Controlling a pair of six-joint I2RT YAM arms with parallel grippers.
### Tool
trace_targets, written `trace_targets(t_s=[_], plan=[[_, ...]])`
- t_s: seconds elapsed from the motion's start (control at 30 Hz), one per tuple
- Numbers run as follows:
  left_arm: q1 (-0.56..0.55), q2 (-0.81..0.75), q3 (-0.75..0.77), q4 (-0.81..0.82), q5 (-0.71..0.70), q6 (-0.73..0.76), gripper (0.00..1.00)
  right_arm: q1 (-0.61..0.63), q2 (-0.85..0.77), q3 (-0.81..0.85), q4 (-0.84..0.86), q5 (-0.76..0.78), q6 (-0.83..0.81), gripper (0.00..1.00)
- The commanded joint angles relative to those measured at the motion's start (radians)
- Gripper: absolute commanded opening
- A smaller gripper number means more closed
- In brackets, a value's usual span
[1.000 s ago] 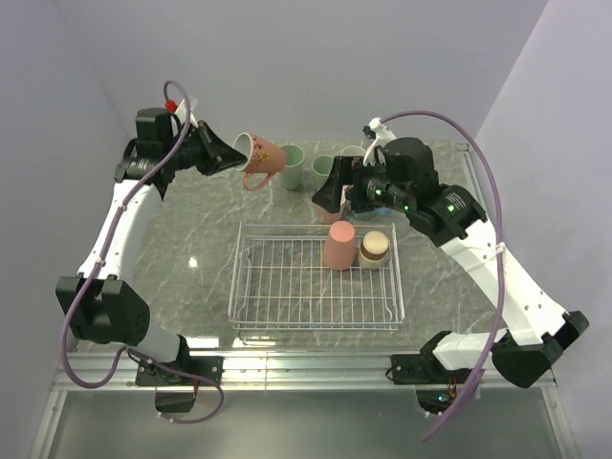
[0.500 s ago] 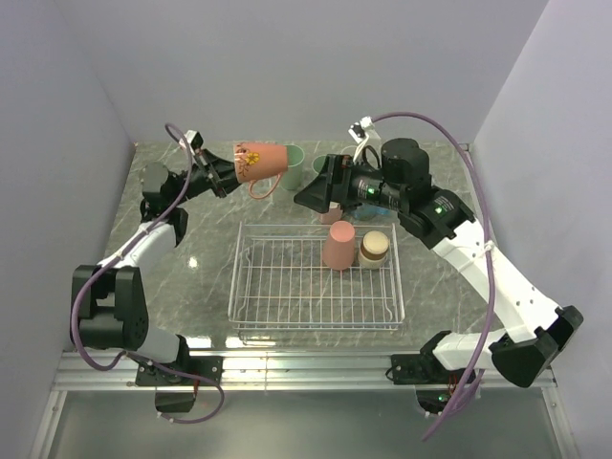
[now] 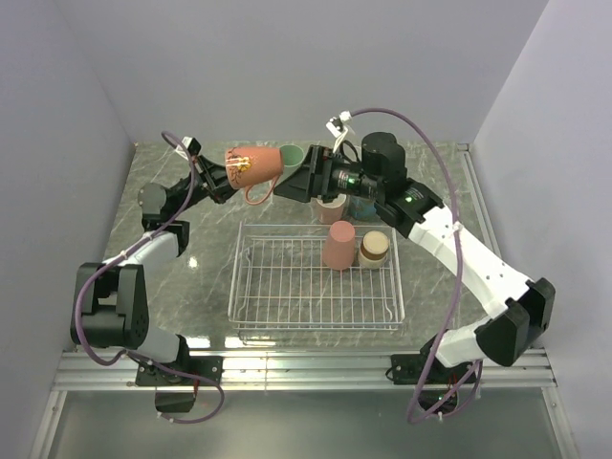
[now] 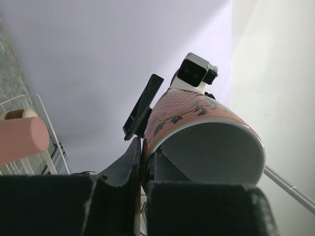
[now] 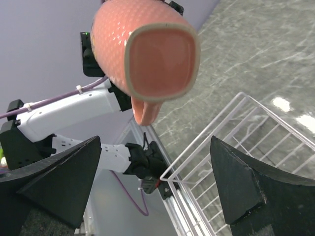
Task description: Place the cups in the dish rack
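A salmon mug (image 3: 252, 163) with a dark flower pattern hangs on its side above the table's far part, handle down. My left gripper (image 3: 223, 176) is shut on its rim (image 4: 142, 160), one finger inside and one outside. Its base (image 5: 160, 61) faces my right gripper (image 5: 155, 142), which stands open just right of the mug (image 3: 298, 182) without touching it. The white wire dish rack (image 3: 287, 287) sits mid-table. In it stand an upturned pink cup (image 3: 338, 245) and a short brownish cup (image 3: 374, 249).
A sage green cup (image 3: 292, 157) stands on the marble behind the held mug. Another pinkish cup (image 3: 332, 207) is partly hidden under my right arm, just beyond the rack's far rim. The left arm (image 5: 69, 113) stretches along the left side.
My left arm has turned the mug while keeping it in about the same place. My right arm has reached left until its open jaws face the mug's base.
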Motion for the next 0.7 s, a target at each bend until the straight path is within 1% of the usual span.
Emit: trace_targets(t_s=[0.0, 0.17, 0.3, 0.33, 0.4, 0.43, 0.5, 0.53, 0.6, 0.67], plan=[[0.001, -0.052, 0.002, 0.389, -0.044, -0.348, 0.0, 0.013, 0.035, 0.049, 0.105, -0.058, 0.029, 0.97], [0.001, -0.069, 0.0, 0.361, -0.045, -0.332, 0.0, 0.039, 0.095, 0.089, 0.136, -0.069, 0.04, 0.93], [0.0, -0.086, -0.015, 0.332, -0.048, -0.314, 0.0, 0.062, 0.125, 0.099, 0.187, -0.064, 0.078, 0.87], [-0.002, -0.089, -0.018, 0.326, -0.05, -0.306, 0.0, 0.07, 0.137, 0.102, 0.199, -0.066, 0.086, 0.81], [-0.003, -0.096, -0.024, 0.306, -0.048, -0.299, 0.0, 0.078, 0.15, 0.105, 0.235, -0.068, 0.104, 0.74], [-0.005, -0.096, -0.024, 0.304, -0.05, -0.294, 0.0, 0.085, 0.151, 0.103, 0.246, -0.066, 0.113, 0.66], [-0.01, -0.093, -0.027, 0.303, -0.05, -0.292, 0.0, 0.087, 0.148, 0.091, 0.285, -0.064, 0.138, 0.59], [-0.011, -0.093, -0.029, 0.297, -0.047, -0.28, 0.0, 0.087, 0.15, 0.086, 0.302, -0.066, 0.149, 0.53], [-0.019, -0.101, -0.032, 0.234, -0.029, -0.25, 0.0, 0.088, 0.153, 0.076, 0.346, -0.069, 0.182, 0.49], [-0.022, -0.122, -0.038, 0.159, -0.019, -0.182, 0.0, 0.087, 0.159, 0.071, 0.38, -0.086, 0.208, 0.39]])
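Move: The pink cup already hangs in the left hand's pinch at its rim, its middle about 5 cm right of that hand, 1 cm ahead and 4 cm above. From the open right hand its middle is roughly 8 cm left, 5 cm ahead and about level, with its handle some 6 cm to the left at the hand's own depth. Far below, about 32 cm down, the upturned salmon cup in the rack is 8 cm right and 4 cm ahead; the pale pink cup stands 7 cm right and 14 cm ahead. The right hand reaches about 6 cm left, dipping a little and coming back up, with a small counter-clockwise turn, to bring its fingertips in at the back edge of the pink cup's base on the handle side, and over the second half it closes them from wide open to a bit under half. The left hand keeps its pinch on the rim and offers the cup almost still, easing only about 1.5 cm back and 1 cm up; whether the right fingers touch the cup yet can't be seen clearly. ##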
